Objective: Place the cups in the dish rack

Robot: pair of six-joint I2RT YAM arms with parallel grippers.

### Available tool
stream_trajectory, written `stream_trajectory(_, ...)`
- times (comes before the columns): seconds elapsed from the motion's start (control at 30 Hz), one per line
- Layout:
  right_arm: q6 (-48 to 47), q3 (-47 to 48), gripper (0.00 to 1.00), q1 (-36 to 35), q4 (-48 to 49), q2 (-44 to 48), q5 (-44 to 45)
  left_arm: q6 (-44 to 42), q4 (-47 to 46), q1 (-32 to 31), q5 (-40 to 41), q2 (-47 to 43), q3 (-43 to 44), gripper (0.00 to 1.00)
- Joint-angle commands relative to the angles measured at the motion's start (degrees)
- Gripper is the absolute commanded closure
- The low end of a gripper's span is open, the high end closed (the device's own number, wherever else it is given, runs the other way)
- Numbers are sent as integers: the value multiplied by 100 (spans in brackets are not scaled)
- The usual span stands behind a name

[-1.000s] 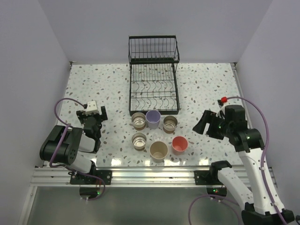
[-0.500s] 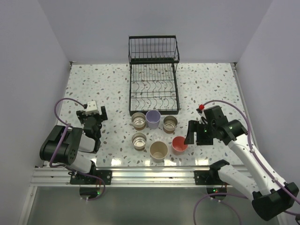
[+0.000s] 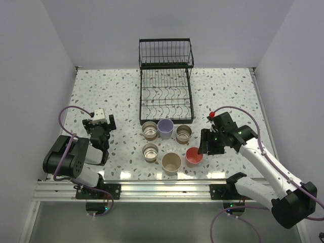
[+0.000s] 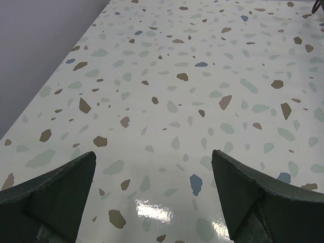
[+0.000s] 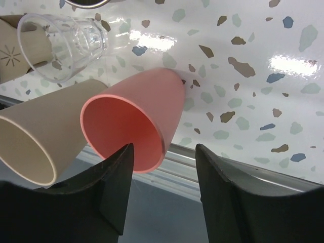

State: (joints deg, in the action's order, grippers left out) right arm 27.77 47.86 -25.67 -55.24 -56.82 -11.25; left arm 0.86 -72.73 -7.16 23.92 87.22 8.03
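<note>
Seven cups stand in a cluster in front of the black wire dish rack (image 3: 142, 96): a lavender cup (image 3: 165, 128), a coral-pink cup (image 3: 194, 156), a beige cup (image 3: 171, 163), a clear cup and three shiny-lined ones (image 3: 149, 130) (image 3: 184, 133) (image 3: 150, 152). My right gripper (image 3: 204, 145) is open at the coral-pink cup (image 5: 136, 116), one finger inside its mouth and the other outside, with a gap still showing at the wall. Beside it are the beige cup (image 5: 40, 136) and the clear cup (image 5: 63, 45). My left gripper (image 3: 100, 130) (image 4: 153, 154) is open over bare table at the left.
The rack's upright basket section (image 3: 166, 53) stands at the back against the wall. The table's near metal rail (image 3: 162, 188) runs just in front of the coral-pink and beige cups. White walls close the table on three sides.
My right arm has swung left and down from the right side to the coral-pink cup, and its jaws have narrowed around the cup's rim. The left arm has not moved.
</note>
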Motion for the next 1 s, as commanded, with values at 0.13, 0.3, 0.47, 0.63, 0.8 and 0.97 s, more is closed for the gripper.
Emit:
stream_trajectory(0.13,325,-66,50,-473,347,-198,649,28,-813,30,7,-21,41,0)
stream_trajectory(0.3,396,-48,59,-887,400,-523,852,37,-822,30,7,-30,41,0)
stream_trajectory(0.47,378,-5,69,-957,365,-550,1010,37,-822,30,7,-30,41,0)
stream_trajectory(0.63,370,83,84,-975,269,-515,1081,28,-839,30,-10,-38,32,0)
stream_trajectory(0.8,352,259,100,-975,76,-462,1116,-51,-541,13,-134,-223,137,0)
stream_trajectory(0.97,308,470,100,-975,-285,-208,1116,-8,1195,-14,59,-801,707,0)
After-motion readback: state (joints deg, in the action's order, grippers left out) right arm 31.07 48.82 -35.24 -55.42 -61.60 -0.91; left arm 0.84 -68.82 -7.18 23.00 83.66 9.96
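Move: The red cup's middle is about 4 cm to the right hand's left, 1 cm back and some 7 cm below; its right rim is almost under the open fingers. The beige cup stands about 14 cm left and 4 cm back, the clear glass 13 cm left and 3 cm ahead, and the nearest metal cup 9 cm left and 10 cm ahead. From the left hand, the red cup is about 42 cm right, 19 cm back and 3 cm lower. Down by about 2.5 cm, easing left and back again, the right hand lowers its half-open fingers astride the red cup's right rim, rolling some 10 degrees so its left side dips. The fingers shut and pinch the wall, one inside and one outside, then the hand rises slightly. Late on, the empty, wide-open left hand starts upward by under 2 cm. ##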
